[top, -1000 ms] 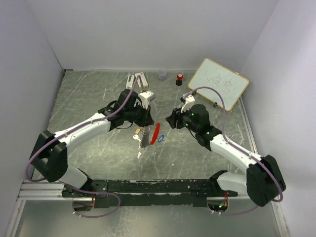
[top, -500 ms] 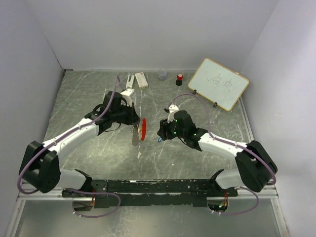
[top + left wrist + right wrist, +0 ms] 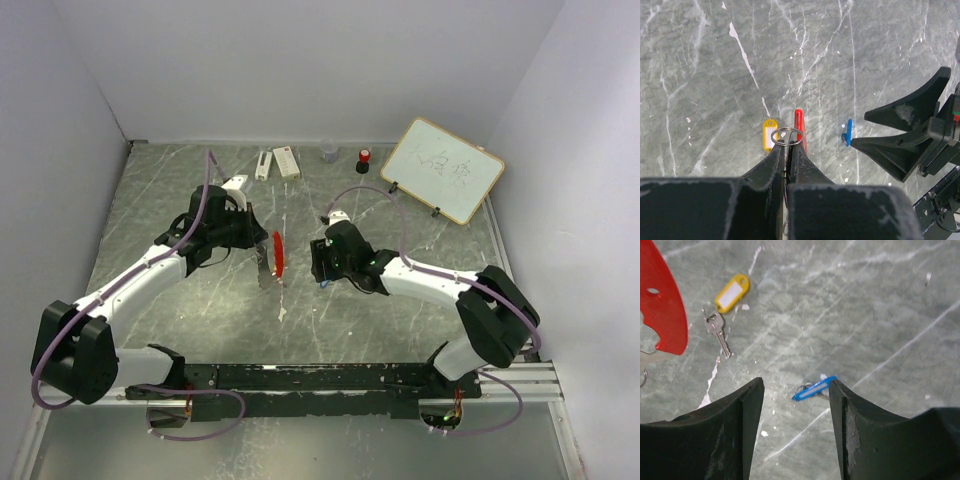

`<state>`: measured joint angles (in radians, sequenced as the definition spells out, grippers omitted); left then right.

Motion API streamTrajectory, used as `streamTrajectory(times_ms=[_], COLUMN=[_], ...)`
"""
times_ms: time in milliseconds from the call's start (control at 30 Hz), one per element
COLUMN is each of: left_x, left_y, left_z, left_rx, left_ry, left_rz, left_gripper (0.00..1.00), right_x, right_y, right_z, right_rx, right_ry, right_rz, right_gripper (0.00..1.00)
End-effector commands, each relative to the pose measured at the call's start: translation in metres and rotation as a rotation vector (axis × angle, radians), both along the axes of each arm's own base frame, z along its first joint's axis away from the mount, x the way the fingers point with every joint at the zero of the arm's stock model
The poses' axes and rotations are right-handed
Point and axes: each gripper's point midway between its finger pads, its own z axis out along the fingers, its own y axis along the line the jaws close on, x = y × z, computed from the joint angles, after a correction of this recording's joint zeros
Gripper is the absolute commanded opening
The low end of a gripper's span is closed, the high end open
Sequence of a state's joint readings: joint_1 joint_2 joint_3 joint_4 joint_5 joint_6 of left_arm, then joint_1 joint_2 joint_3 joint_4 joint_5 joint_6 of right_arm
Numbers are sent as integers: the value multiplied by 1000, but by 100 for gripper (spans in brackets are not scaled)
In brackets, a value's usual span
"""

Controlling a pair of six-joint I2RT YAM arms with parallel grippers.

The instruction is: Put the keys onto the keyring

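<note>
My left gripper (image 3: pixel 788 147) is shut on the keyring (image 3: pixel 787 136), a thin wire loop held above the table, and its long red tag (image 3: pixel 278 252) hangs beside the fingers. My right gripper (image 3: pixel 796 385) stands open, low over the table. A small blue tab (image 3: pixel 814 388) on a tiny ring lies flat between its fingertips, one end close to the right finger. One silvery key (image 3: pixel 719 332) lies on the table joined to a yellow tag (image 3: pixel 732 292). A brass key does not show.
A whiteboard (image 3: pixel 443 168) leans at the back right. A red-capped stamp (image 3: pixel 364 158), a small clear cup (image 3: pixel 329 150) and two white blocks (image 3: pixel 278 162) stand along the back edge. Both grippers are close together mid-table.
Both arms have swung to the left. The left gripper carried the keyring and red tag with it. The right gripper came down over the blue tab, its jaws a little wider.
</note>
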<state>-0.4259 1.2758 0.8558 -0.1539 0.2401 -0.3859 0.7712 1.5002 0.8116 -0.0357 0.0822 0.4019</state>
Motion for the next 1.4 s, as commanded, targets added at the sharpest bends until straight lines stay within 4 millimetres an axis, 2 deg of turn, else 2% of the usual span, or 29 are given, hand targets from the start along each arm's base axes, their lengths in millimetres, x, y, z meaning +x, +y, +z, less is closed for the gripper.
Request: streamTrajectory(times_ms=[0,133,400,733,833,1200,1367], left_x=[4,2,-2,-3,-4,-5,-5], left_y=[-5,-5,-4,-1,-1,-4,-4], left_z=[13,12,10,9,8,7,8], left_rx=[-48,-56,-62,-65,-65,-82,-83], left_ry=[-40,-41,-41,-42,-39,-34,-36], left_rz=[-22,-32,-41,-45,-48,-64,-63], left_gripper=[7,7,7,7,7,7,7], right_x=[-15,-23,-26,-19,-17,-6,0], right_y=[-12,-12,-9,-2,-1,-12,-12], right_z=[-14,-18,-34,-46,-46,-24,-11], right_rx=[-26,-9,-4,-22,-28,-66,-64], right_ry=[93,127,163,178,174,96,52], right_rz=[-125,-154,-156,-155,-157,-191,-184], right_gripper=[55,56,56,54,48,4,0])
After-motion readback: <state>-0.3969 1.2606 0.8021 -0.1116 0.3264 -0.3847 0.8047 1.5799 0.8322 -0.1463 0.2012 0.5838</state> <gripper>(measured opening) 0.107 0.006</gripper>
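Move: The blue tag, on edge over its key, lies close below the right hand: about 5 cm down, 2 cm back and 1 cm to the right. The yellow tag lies some 9 cm to that hand's left and 2 cm ahead, and the silver key roughly 10 cm left and 1 cm back, both about 6 cm below. From the left hand the blue tag is about 14 cm right, 6 cm back and 14 cm down. The right fingertips pinch the blue tag at its ring end: the open hand first sinks about 5 cm while easing back 2–3 cm, tipping more downward and turning slightly clockwise. Only at the bottom do the fingers close, fully, and the hand then starts up and slightly forward, a bit over 1 cm. The left hand keeps its grip on the keyring, almost still. ##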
